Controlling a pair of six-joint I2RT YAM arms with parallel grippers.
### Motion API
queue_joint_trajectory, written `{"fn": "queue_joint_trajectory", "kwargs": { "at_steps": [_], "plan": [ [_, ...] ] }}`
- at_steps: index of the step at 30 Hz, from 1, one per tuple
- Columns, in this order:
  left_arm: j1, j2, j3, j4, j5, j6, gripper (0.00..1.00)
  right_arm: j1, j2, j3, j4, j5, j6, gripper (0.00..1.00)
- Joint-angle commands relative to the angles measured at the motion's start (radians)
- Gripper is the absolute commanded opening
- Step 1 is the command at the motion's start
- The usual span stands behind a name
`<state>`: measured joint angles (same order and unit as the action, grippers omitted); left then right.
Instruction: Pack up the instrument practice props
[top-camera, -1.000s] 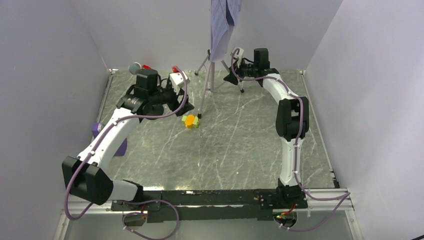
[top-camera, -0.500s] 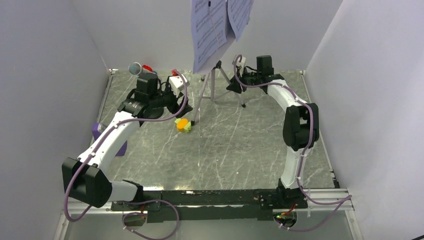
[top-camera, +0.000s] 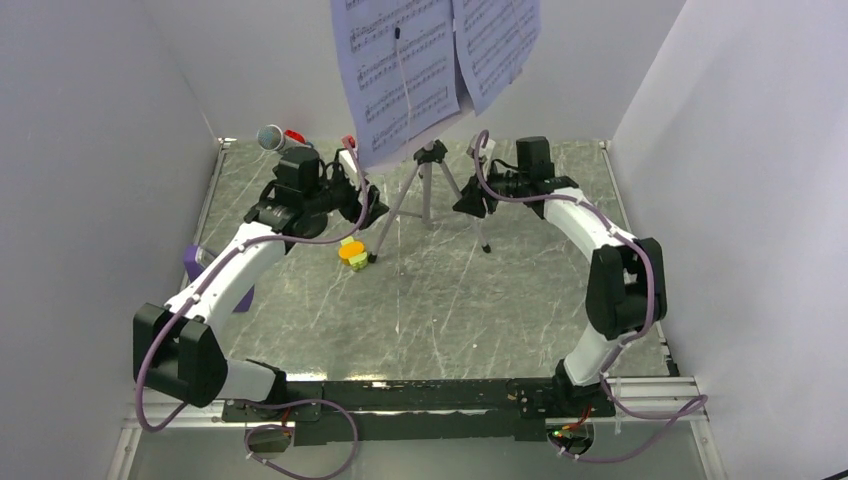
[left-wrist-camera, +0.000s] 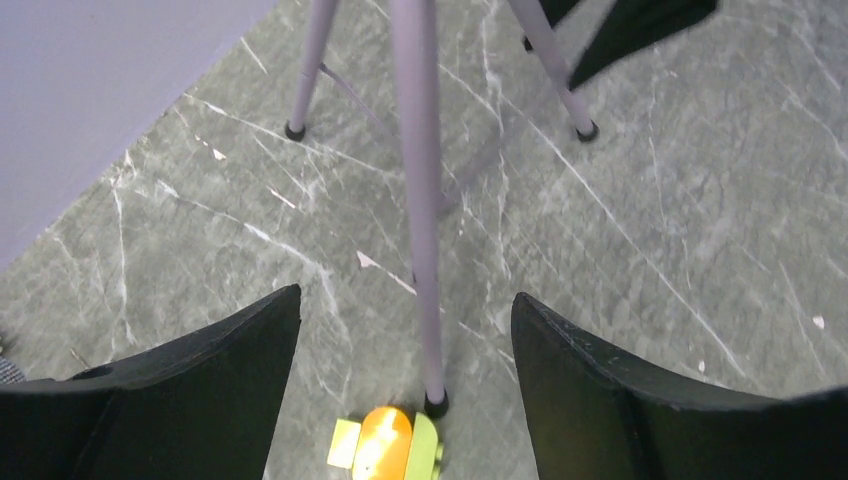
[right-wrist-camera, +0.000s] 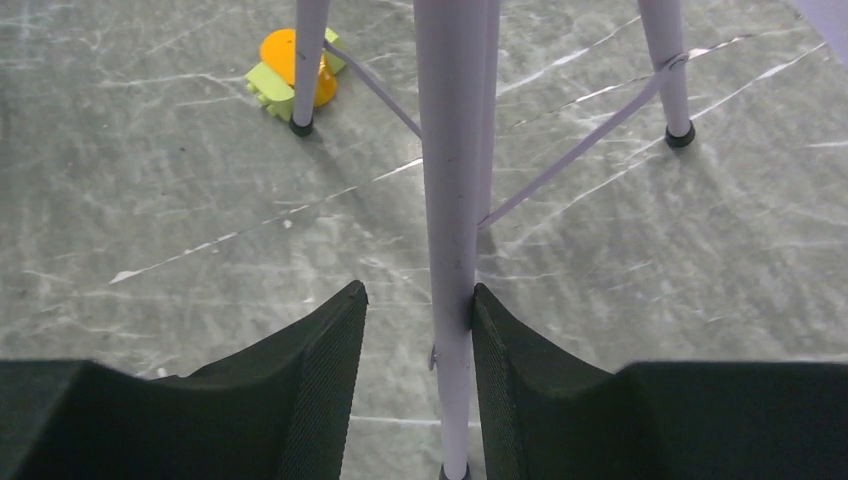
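The grey music stand (top-camera: 428, 195) rests on tripod legs at the back middle. White sheet-music pages (top-camera: 400, 75) on it face the camera and hide its desk. My left gripper (top-camera: 362, 212) (left-wrist-camera: 405, 295) is open, with one tripod leg (left-wrist-camera: 420, 200) between its fingers, touching neither. The orange-and-yellow-green block (top-camera: 352, 252) (left-wrist-camera: 385, 445) lies against that leg's foot. My right gripper (top-camera: 472, 205) (right-wrist-camera: 418, 288) straddles another leg (right-wrist-camera: 450, 150). Its right finger touches the leg and a gap shows on the left. The silver microphone (top-camera: 270, 137) is at the back left. The purple metronome (top-camera: 192, 262) is half hidden by my left arm.
Grey walls close in the marble floor on the left, back and right. Small red items (top-camera: 292, 134) lie by the microphone at the back wall. The arms' mounting rail (top-camera: 420, 390) runs along the near edge.
The stand has come nearer and tipped, so its pages now face the camera. The right gripper moved nearer with it. The block slid nearer and to the left. The right jaws narrowed round the leg.
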<state>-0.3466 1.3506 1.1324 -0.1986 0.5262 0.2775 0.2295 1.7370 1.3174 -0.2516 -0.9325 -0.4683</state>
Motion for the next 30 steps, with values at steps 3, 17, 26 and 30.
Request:
{"fn": "queue_joint_trajectory", "kwargs": {
  "at_steps": [3, 17, 26, 30],
  "plan": [
    [-0.003, 0.065, -0.024, 0.175, -0.001, -0.117, 0.81, 0.089, -0.155, -0.124, 0.075, -0.091, 0.132, 0.46],
    [-0.002, -0.143, -0.233, 0.066, -0.078, -0.09, 0.84, 0.117, -0.288, -0.241, 0.147, -0.089, 0.242, 0.53],
    [-0.003, -0.245, -0.413, 0.01, -0.083, 0.015, 0.85, 0.102, -0.341, -0.229, 0.083, -0.031, 0.175, 0.68],
    [-0.018, -0.229, -0.441, 0.016, -0.096, 0.067, 0.86, 0.084, -0.361, -0.233, 0.06, -0.009, 0.143, 0.68]
  ]
}}
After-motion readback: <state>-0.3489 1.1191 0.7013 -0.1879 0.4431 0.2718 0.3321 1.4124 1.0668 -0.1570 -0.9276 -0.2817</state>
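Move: The left hand, wide open, goes for the lower left leg of the music stand: its foot is on the table about 3 cm ahead, 2 cm left and 24 cm down. The toy lies next to that foot, about 5 cm ahead of the hand and 7 cm left; the round mic base is roughly 12 cm ahead and 20 cm left. The right hand's half-open fingers straddle the stand's right leg, 1 or 2 cm ahead at fingertip height; the toy is some 29 cm left and 1 cm ahead, 16 cm down. The right hand keeps drawing the stand back towards the robot, its farther finger hooked behind the right leg, about 9 cm back with a small rise late on as the fingers open wider. The left hand first edges about 2 cm forward and to the right, then swings back about 9 cm and somewhat left while sinking some 11 cm towards the foot of the left leg, fingers staying wide open around the line of the leg and tipping slightly down, contact with it not visible. ##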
